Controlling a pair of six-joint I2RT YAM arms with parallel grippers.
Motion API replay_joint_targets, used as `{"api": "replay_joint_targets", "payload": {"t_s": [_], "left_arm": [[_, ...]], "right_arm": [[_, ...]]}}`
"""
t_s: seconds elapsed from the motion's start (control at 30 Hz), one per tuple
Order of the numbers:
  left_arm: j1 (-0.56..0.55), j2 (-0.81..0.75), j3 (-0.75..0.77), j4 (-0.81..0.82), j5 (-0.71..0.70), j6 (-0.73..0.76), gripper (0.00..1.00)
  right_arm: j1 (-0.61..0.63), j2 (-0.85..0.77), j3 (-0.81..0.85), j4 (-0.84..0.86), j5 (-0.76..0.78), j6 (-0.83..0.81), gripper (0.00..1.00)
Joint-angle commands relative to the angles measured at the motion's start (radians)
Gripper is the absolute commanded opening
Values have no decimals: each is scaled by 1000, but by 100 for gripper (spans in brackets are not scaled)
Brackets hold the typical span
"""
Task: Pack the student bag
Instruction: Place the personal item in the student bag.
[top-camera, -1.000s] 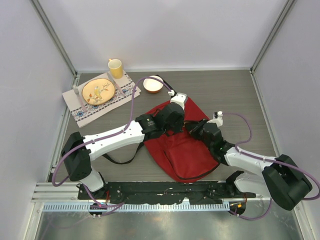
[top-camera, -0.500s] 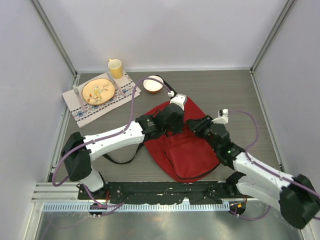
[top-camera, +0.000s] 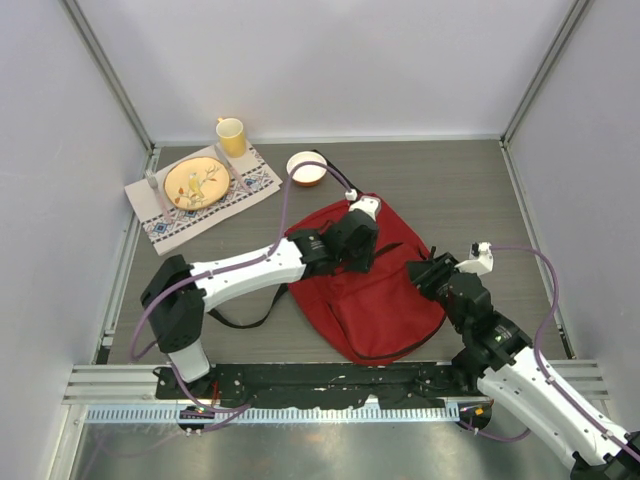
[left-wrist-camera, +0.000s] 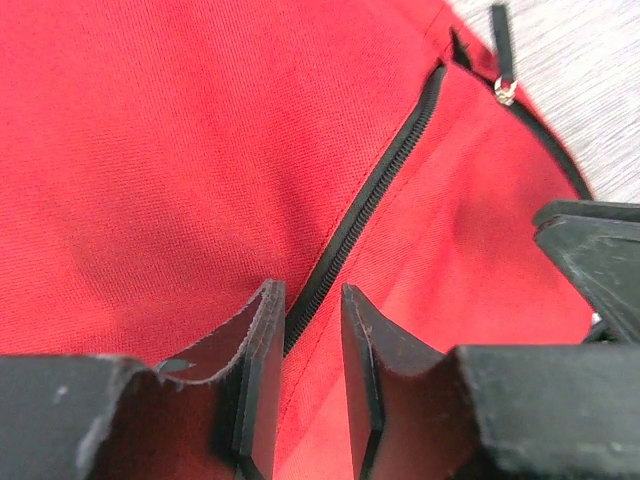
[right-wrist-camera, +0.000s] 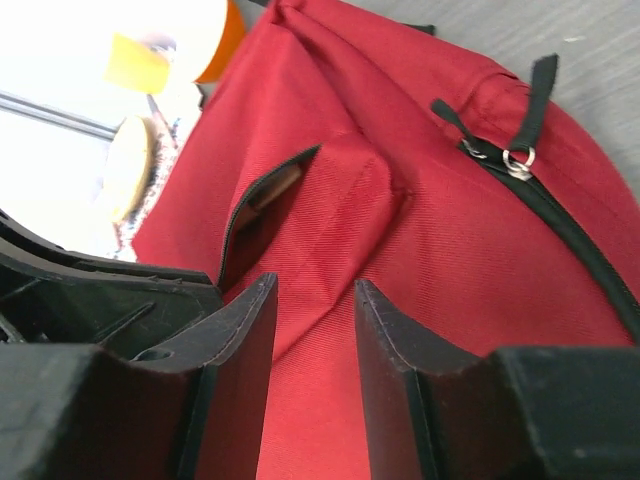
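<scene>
The student bag (top-camera: 375, 300), a dark-red backpack, lies flat in the middle of the table. My left gripper (top-camera: 362, 262) hovers over its upper part, open with nothing between its fingers; in the left wrist view it (left-wrist-camera: 312, 300) straddles a black zipper line (left-wrist-camera: 380, 190). My right gripper (top-camera: 421, 273) stands at the bag's right edge, open and empty (right-wrist-camera: 315, 290) above the red fabric (right-wrist-camera: 430, 230). A pocket slit (right-wrist-camera: 262, 195) gapes slightly with something pale inside. A zipper pull (right-wrist-camera: 518, 160) lies near the bag's edge.
A patterned placemat (top-camera: 250, 190) with a plate (top-camera: 195, 182) lies at the back left, a yellow cup (top-camera: 232, 135) behind it. A white bowl (top-camera: 306, 168) sits just beyond the bag. A black strap (top-camera: 245, 318) trails left of the bag. Walls close in three sides.
Both grippers have opened from shut. The right arm has drawn back to the right, off the bag's middle to its right edge. The left gripper moved slightly lower.
</scene>
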Motion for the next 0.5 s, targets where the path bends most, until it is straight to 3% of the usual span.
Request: {"api": "replay_joint_targets", "payload": {"t_s": [0.0, 0.07, 0.1, 0.2, 0.4, 0.47], "left_arm": [[4, 58, 55, -93, 62, -19, 31], [4, 40, 18, -61, 72, -30, 34], [4, 32, 12, -53, 81, -29, 43], [4, 2, -12, -38, 95, -24, 50], [4, -46, -37, -50, 3, -1, 67], [4, -57, -36, -66, -29, 10, 69]], "right_arm": [[-1, 45, 65, -82, 47, -35, 42], [-1, 53, 68, -82, 40, -38, 43], [-1, 56, 70, -82, 37, -40, 43], [-2, 50, 59, -83, 33, -34, 43], [-1, 26, 39, -85, 14, -23, 43], [-2, 26, 36, -85, 10, -23, 43]]}}
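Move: The front-pocket zip along the bag's open lip lies just under the left gripper, its middle about 2 cm ahead, 3 cm right and 3 cm below. The personal item shows inside the pocket mouth, roughly 4 cm ahead, 3 cm right and 5 cm below; the black side-zip pull is some 12 cm right, 2 cm ahead and 3 cm below. From the right hand, the pocket zip is around 4 cm ahead, 6 cm left and 4 cm below. Spread the left gripper from about a third to two thirds open as you sink it roughly 3 cm towards the pocket zip, easing back a little towards the base, then start lifting about 1 cm and drifting left, the fingers either side of the lip. Lower the empty right gripper some 2 cm over the front of the bag, its opening unchanged, tipping the fingers slightly down. ##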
